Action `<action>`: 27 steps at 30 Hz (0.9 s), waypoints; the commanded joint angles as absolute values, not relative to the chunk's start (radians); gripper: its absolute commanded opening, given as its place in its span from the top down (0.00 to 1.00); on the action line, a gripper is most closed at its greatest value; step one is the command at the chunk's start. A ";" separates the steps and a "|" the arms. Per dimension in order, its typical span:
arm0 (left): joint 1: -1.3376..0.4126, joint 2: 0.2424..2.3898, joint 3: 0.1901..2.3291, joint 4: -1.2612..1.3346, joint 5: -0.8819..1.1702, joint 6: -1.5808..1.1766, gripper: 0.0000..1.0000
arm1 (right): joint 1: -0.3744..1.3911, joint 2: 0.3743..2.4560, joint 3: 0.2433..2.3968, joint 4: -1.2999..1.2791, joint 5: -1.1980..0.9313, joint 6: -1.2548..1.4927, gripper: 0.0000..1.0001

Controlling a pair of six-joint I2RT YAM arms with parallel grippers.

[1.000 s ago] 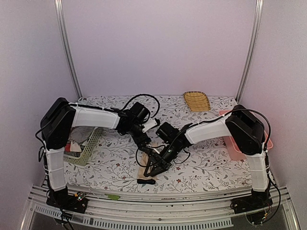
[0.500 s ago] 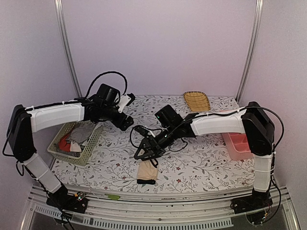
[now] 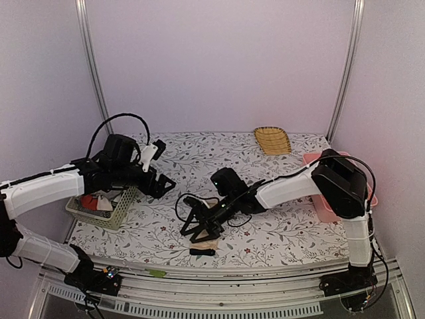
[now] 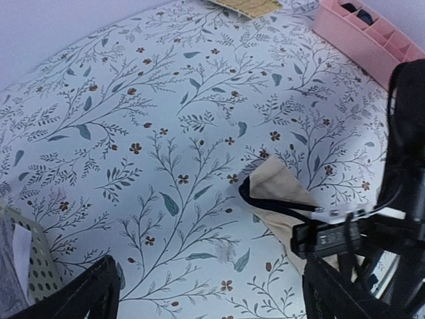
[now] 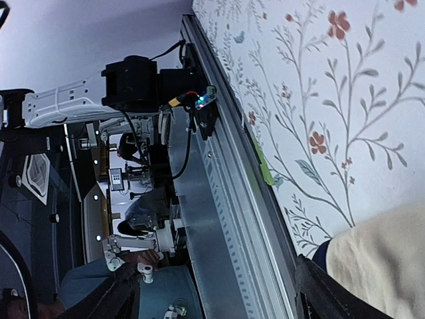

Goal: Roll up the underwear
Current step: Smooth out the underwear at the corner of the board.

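Note:
Beige underwear (image 3: pixel 203 246) with black edging lies partly rolled near the table's front edge. In the left wrist view the underwear (image 4: pixel 279 189) shows one black-edged corner. In the right wrist view only a beige corner of the underwear (image 5: pixel 388 259) shows at the lower right. My right gripper (image 3: pixel 199 231) is open, just above the garment's near end, with nothing between its fingers (image 5: pixel 216 292). My left gripper (image 3: pixel 159 185) is open and empty beside the basket, well left of the garment. Only flowered tablecloth lies between its fingers (image 4: pixel 209 292).
A green mesh basket (image 3: pixel 123 206) at the left holds more grey, red and white cloth (image 3: pixel 96 202). A pink divided tray (image 3: pixel 327 211) stands at the right, partly behind the right arm. A woven yellow dish (image 3: pixel 272 140) lies at the back. The metal front rail (image 5: pixel 226 199) runs close to the garment.
My left arm has swung away from the beige underwear, back to the left beside the basket, opening fully. My right gripper has shifted slightly left and up, staying open over the garment.

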State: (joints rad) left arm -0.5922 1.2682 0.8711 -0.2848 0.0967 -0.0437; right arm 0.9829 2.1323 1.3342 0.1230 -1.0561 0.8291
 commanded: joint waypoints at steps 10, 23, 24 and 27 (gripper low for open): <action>-0.830 0.952 0.619 -0.200 0.166 0.061 0.15 | 0.964 2.205 1.239 0.240 -1.052 0.941 0.25; -1.141 1.009 0.557 -0.230 -0.064 0.317 0.37 | 0.962 2.078 1.195 0.051 -0.915 0.866 0.73; -1.165 1.031 0.553 -0.214 -0.087 0.331 0.38 | 0.962 2.091 1.193 0.047 -0.906 0.863 0.76; -1.213 1.099 0.546 -0.189 -0.119 0.368 0.40 | 0.963 2.125 1.201 0.039 -0.887 0.856 0.84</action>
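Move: The underwear's near-left corner lies about 17 cm back, 9 cm right and 14 cm below the left hand; the laundry basket's middle is roughly 19 cm to this hand's left and a couple of centimetres back. From the right hand the same corner is some 3 cm back, level sideways and 7 cm below. The underwear's middle lies 3 cm ahead of and 4 cm right of the right hand, the green strip 9 cm back and 10 cm left of it. Back towards its base, some 17 cm, and about 6 cm right, the left hand swings in beside the underwear's near-left corner, turning clockwise by roughly 40 degrees, sinking late and part-closing its fingers. The right hand dips 5–6 cm towards the cloth, rises again to its starting height, then sinks a little, easing right and shutting most of the way; its touch can't be made out. ##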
